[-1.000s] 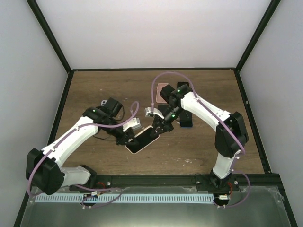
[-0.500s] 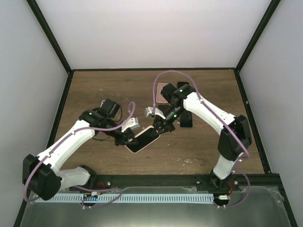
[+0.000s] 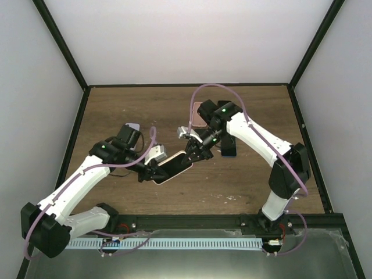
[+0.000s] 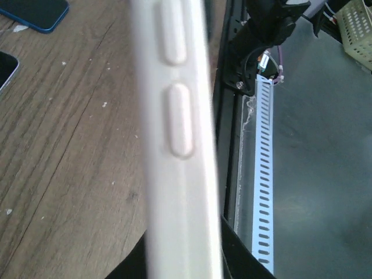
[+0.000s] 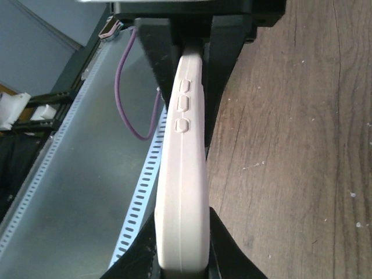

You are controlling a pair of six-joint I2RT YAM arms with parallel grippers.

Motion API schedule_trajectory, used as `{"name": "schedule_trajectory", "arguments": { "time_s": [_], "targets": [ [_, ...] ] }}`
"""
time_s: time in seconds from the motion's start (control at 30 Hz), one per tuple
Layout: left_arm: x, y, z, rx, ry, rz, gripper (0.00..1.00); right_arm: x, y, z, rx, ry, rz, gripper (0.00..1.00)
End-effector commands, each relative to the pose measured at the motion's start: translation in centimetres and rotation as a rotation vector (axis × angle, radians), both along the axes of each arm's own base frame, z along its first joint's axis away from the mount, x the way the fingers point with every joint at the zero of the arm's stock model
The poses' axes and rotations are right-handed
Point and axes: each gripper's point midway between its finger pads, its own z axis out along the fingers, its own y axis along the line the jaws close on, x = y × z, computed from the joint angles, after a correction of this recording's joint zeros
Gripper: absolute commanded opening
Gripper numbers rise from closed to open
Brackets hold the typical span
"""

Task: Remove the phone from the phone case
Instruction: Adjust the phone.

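The phone [image 3: 174,165] shows its dark screen inside a pale pink-white phone case [image 3: 177,174], held tilted on edge above the table between both arms. My left gripper [image 3: 152,172] is shut on the case's lower left end. My right gripper [image 3: 195,153] is shut on its upper right end. In the left wrist view the case's side [image 4: 177,145] with its raised buttons fills the middle, and the gripper [image 4: 183,264] clamps it at the bottom. In the right wrist view the case edge [image 5: 185,192] sits in the gripper [image 5: 185,261], with the left gripper's fingers [image 5: 226,40] at the far end.
A pink phone [image 3: 200,112] lies behind the right arm and a dark blue phone [image 3: 228,150] lies under its forearm; the blue phone [image 4: 32,14] also shows on the wooden table [image 3: 116,110]. A black rail [image 3: 192,222] and a slotted strip [image 3: 174,243] line the near edge.
The cased phone has risen slightly, shifted left and turned more onto its edge. The left arm's elbow has swung outward to the left; the right arm followed a little.
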Motion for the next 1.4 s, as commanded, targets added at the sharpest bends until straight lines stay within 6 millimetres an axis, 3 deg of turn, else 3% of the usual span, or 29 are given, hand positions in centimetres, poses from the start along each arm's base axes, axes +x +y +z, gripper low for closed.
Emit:
{"name": "schedule_trajectory", "arguments": {
  "time_s": [0.0,0.17,0.4,0.5,0.63,0.7,0.87,0.97,1.1,1.23,1.37],
  "targets": [
    [-1.0,-0.7,1.4,-0.126,-0.038,-0.083,0.08,0.0,-0.2,0.9,0.04,-0.009,-0.03,0.01],
    [-1.1,-0.8,0.9,-0.132,-0.016,-0.111,0.01,-0.6,-0.9,0.5,0.03,-0.023,-0.037,0.01],
    [-0.3,-1.5,2.8,-0.177,-0.035,-0.093,0.0,-0.1,-1.0,1.1,0.035,-0.058,-0.043,0.02],
    [-0.1,-1.5,3.5,-0.185,-0.056,-0.093,0.0,0.3,-1.4,1.8,0.049,-0.076,-0.064,0.21],
    [-0.2,-1.4,3.5,-0.179,-0.068,-0.085,0.0,1.8,-2.8,2.7,0.082,-0.112,-0.121,0.62],
    [-0.1,-1.3,3.4,-0.172,-0.07,-0.071,0.0,2.8,-3.8,3.3,0.105,-0.122,-0.156,0.72],
    [0.0,-1.5,3.9,-0.185,-0.034,-0.067,0.0,4.4,-5.4,5.2,0.189,-0.117,-0.223,0.76],
    [0.1,-1.8,4.5,-0.201,0.014,-0.074,0.0,4.3,-5.7,6.4,0.257,-0.088,-0.248,0.77],
    [0.3,-2.2,4.7,-0.232,0.143,-0.085,0.0,4.3,-5.5,6.6,0.301,-0.063,-0.271,0.8],
    [2.4,-2.2,5.6,-0.311,0.209,-0.017,0.0,5.1,-5.1,7.7,0.336,-0.059,-0.278,0.8],
    [5.0,-2.1,7.5,-0.395,0.142,0.092,0.0,6.0,-4.5,9.2,0.388,-0.006,-0.282,0.81]
  ]
}}
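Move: The cased phone is already pinched between both hands at its opposite ends. Its middle lies about 5 cm right, 1 cm ahead and 1 cm above the left hand; from the right hand it is 5 cm left, 3 cm back and 3 cm below. Down on the table, some 23 cm below the right hand, a bare phone lies 18 cm ahead and 5 cm right, and a black phone 18 cm ahead and 17 cm right. Forward and to the right, some 6 cm each way, the right hand draws off its end of the cased phone as its fingers spread wide, then climbs about as much, the wrist turning clockwise and rolling. The left fingers keep their pinch on the other end throughout, rising about 3 cm and, late on, easing forward 3 cm with a tilt of nearly 20 degrees that lifts the fingertips. ##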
